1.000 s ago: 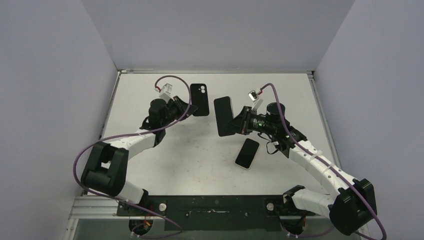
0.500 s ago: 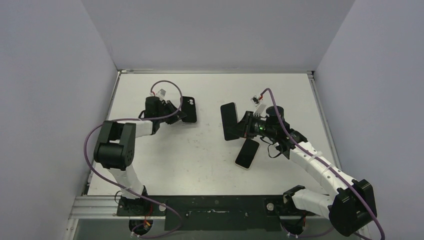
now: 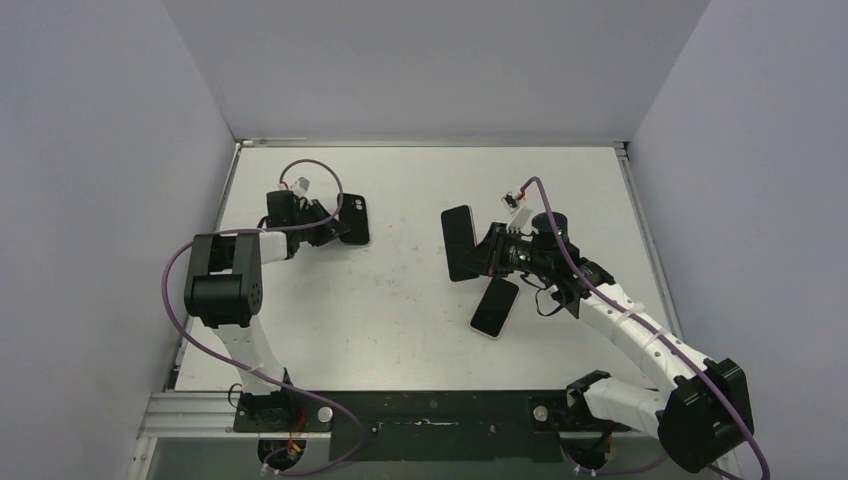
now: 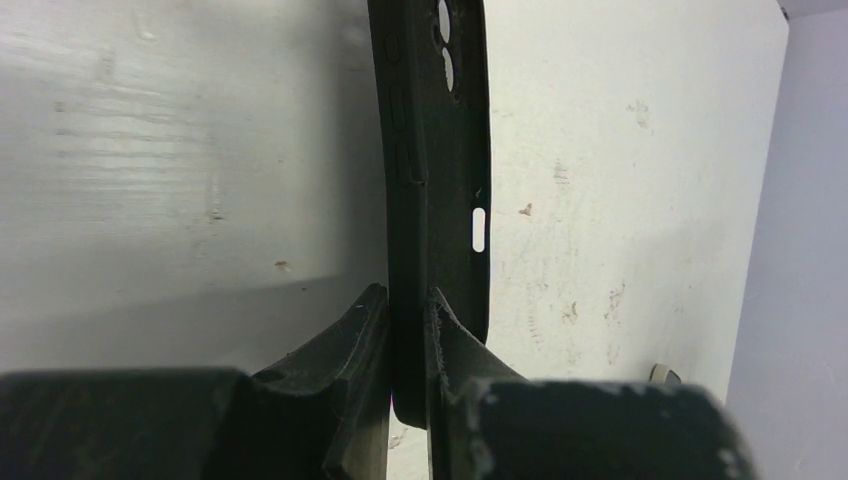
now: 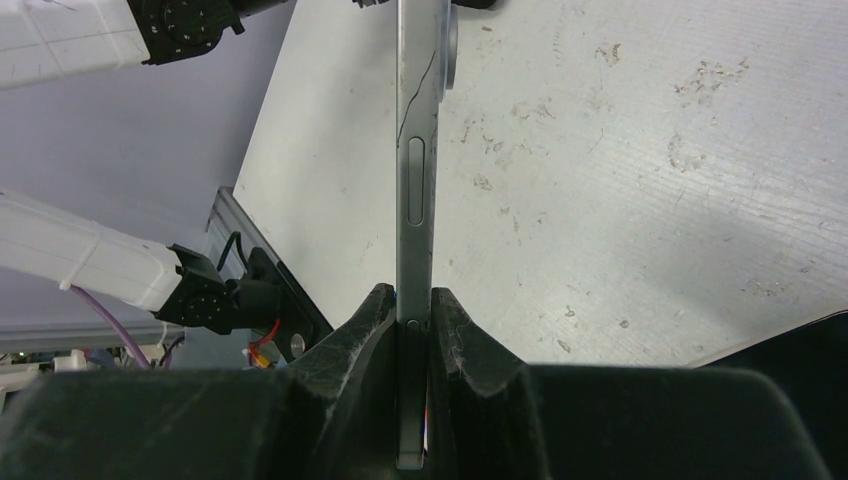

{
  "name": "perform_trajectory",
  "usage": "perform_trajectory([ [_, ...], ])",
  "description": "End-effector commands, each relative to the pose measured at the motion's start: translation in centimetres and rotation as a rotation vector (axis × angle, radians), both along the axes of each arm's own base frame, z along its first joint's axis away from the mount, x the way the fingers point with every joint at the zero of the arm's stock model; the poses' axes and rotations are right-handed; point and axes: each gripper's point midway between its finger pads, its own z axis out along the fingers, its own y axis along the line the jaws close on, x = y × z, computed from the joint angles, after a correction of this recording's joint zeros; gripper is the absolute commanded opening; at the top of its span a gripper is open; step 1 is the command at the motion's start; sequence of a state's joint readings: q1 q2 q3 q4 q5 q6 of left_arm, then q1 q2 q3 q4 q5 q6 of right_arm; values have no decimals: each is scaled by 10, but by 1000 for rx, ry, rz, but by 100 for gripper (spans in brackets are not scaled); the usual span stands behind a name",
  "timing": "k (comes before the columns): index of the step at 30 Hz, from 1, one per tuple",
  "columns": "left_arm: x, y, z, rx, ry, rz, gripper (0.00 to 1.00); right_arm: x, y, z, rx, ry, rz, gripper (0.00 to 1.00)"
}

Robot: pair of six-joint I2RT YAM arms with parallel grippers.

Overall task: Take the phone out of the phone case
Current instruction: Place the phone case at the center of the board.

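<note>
My left gripper [image 3: 328, 227] is shut on the edge of the empty black phone case [image 3: 356, 219], held near the table's far left. In the left wrist view the case [image 4: 432, 150] stands edge-on between the closed fingers of the left gripper [image 4: 408, 318], its camera cut-out at the top. My right gripper [image 3: 489, 252] is shut on a bare phone [image 3: 459, 243] with a silver frame, held on edge above the table's middle right. The right wrist view shows the phone [image 5: 418, 160] clamped in the right gripper [image 5: 410, 312].
A second phone [image 3: 494, 306], dark screen up with a pale rim, lies flat on the white table [image 3: 400, 310] just below the right gripper. Grey walls enclose the table on three sides. The left arm's cable [image 3: 315, 170] loops above its wrist.
My left arm has swung left and down toward the table, carrying the black case. My right arm dropped slightly with the phone, then held still.
</note>
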State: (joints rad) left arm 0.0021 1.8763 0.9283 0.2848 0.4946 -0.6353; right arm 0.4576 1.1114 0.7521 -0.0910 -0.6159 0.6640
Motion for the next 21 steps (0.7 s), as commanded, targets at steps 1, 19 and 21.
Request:
perform_trajectory([
  [1, 13, 22, 6, 49, -32, -13, 14, 11, 2, 18, 33, -92, -5, 0],
  [19, -1, 66, 28, 228, 80, 108, 97, 12, 5, 7, -8, -92, -25, 0],
  [21, -11, 58, 40, 209, 70, 118, 97, 14, 8, 6, -17, -99, -33, 0],
])
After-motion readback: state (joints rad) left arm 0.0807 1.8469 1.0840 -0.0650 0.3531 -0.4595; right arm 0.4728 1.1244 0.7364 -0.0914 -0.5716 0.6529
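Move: The left hand still pinches the phone case by its left long edge near the end closest to the robot; the case's middle lies some 4 cm ahead, 4 cm to the right and 2 cm lower. About 16 cm back, 29 cm right and 17 cm higher hangs the phone in the right hand, and the second phone lies 20 cm back, 38 cm right, a few centimetres lower. From the right hand the case is roughly 24 cm ahead, 28 cm left and 18 cm below. The left fingers let go of the phone case's left edge, spreading from nearly shut to wide open while the hand draws about 6 cm to the left, staying low over the board. It rolls some 10 degrees, left side up, and ends clear beside the case. The right hand keeps its pinch on the phone. ##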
